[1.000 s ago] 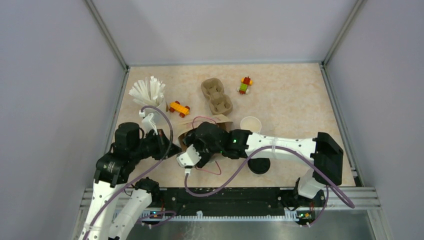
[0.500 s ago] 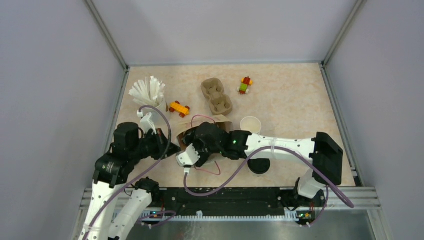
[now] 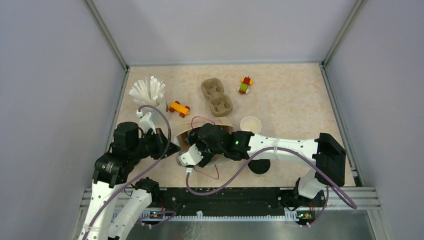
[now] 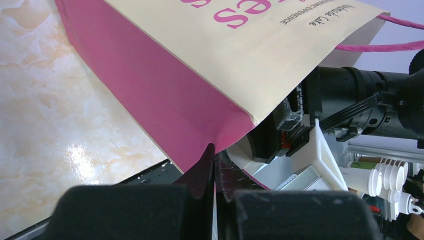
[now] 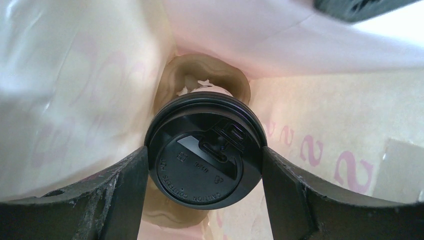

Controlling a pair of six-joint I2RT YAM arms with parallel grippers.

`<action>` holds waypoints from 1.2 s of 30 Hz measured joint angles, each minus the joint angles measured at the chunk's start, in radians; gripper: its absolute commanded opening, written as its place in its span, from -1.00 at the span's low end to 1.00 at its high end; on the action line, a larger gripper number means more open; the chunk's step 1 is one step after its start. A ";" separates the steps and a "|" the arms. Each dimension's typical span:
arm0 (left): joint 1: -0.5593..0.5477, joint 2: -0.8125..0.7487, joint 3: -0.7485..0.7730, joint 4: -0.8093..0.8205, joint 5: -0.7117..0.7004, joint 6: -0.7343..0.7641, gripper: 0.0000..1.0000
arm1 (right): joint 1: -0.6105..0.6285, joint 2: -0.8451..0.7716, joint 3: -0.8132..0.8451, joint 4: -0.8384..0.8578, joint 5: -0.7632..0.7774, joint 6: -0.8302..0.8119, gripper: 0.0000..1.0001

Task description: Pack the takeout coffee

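Observation:
Seen from the right wrist, a takeout coffee cup with a black lid (image 5: pixel 205 150) sits between my right gripper's (image 5: pixel 205 161) fingers, which press on both sides of the lid. It is inside the paper bag (image 5: pixel 320 125), above a brown pulp tray (image 5: pixel 172 82) at the bag's bottom. My left gripper (image 4: pixel 215 156) is shut on the edge of the pink and cream bag (image 4: pixel 165 85), holding its mouth. From above, a second, open cup (image 3: pixel 250 123) stands right of the bag (image 3: pixel 223 121), and a loose black lid (image 3: pixel 259 166) lies near the front edge.
Another pulp cup tray (image 3: pixel 216 96) lies behind the bag. A beige cup of white sticks (image 3: pixel 148 92) stands at the back left. Two small brick toys (image 3: pixel 179 108) (image 3: pixel 245 85) lie on the table. My right arm (image 3: pixel 280 146) stretches across the front.
My right wrist has barely moved, with the cup still in its grip. The left arm holds the bag as before.

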State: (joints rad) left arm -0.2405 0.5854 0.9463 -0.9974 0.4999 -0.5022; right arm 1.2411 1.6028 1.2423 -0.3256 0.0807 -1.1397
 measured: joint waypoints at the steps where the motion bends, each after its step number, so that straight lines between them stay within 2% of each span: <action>1: 0.000 0.000 0.000 0.000 0.001 0.001 -1.00 | 0.000 -0.010 -0.006 -0.006 0.005 0.000 0.32; 14: 0.000 0.000 0.000 0.008 0.042 0.020 -1.00 | 0.000 -0.127 -0.027 -0.066 0.019 0.033 0.30; 25: 0.000 0.002 0.015 0.039 0.034 0.121 -1.00 | 0.000 -0.140 -0.023 -0.136 0.040 0.033 0.31; 26: 0.000 0.004 0.015 0.045 0.034 0.130 -0.92 | 0.000 -0.149 -0.034 -0.137 0.044 0.033 0.31; 28: 0.000 0.008 0.015 0.057 0.034 0.139 -0.57 | 0.000 -0.182 -0.070 -0.148 0.052 0.035 0.31; 36: 0.000 -0.036 -0.027 0.055 0.034 0.056 -0.02 | 0.000 -0.214 -0.097 -0.154 0.055 0.103 0.29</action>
State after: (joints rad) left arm -0.2405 0.5491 0.9192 -0.9424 0.5339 -0.4465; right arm 1.2415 1.3891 1.1458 -0.4793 0.1352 -1.0367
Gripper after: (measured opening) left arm 0.418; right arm 0.737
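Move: The right hand already holds the lidded cup, tilted, inside the bag. The holder's right-hand pocket lies about 6 cm to its right, 2 cm back and some 12 cm below, and the holder's left pocket about 4 cm left, 1 cm back, equally low. A second lidded cup stands roughly 24 cm right and 10 cm back, 6 cm lower. The bag's near left edge is just beyond the left fingertips, about 3 cm right, 2 cm forward and 3 cm lower. The right hand keeps its grip on the cup's lid and carries the cup about 6.5 cm to the right inside the bag, away from the left pocket and towards the right-hand one, first lifting some 3 cm, pausing, then moving on right while sinking about 1 cm and easing slightly back. The left hand stays at the bag's near left edge with only a slight wrist tilt up and partly back, and late on its shut fingers open not quite halfway, one to each side of that edge in its view; whether they touch it can't be seen. ##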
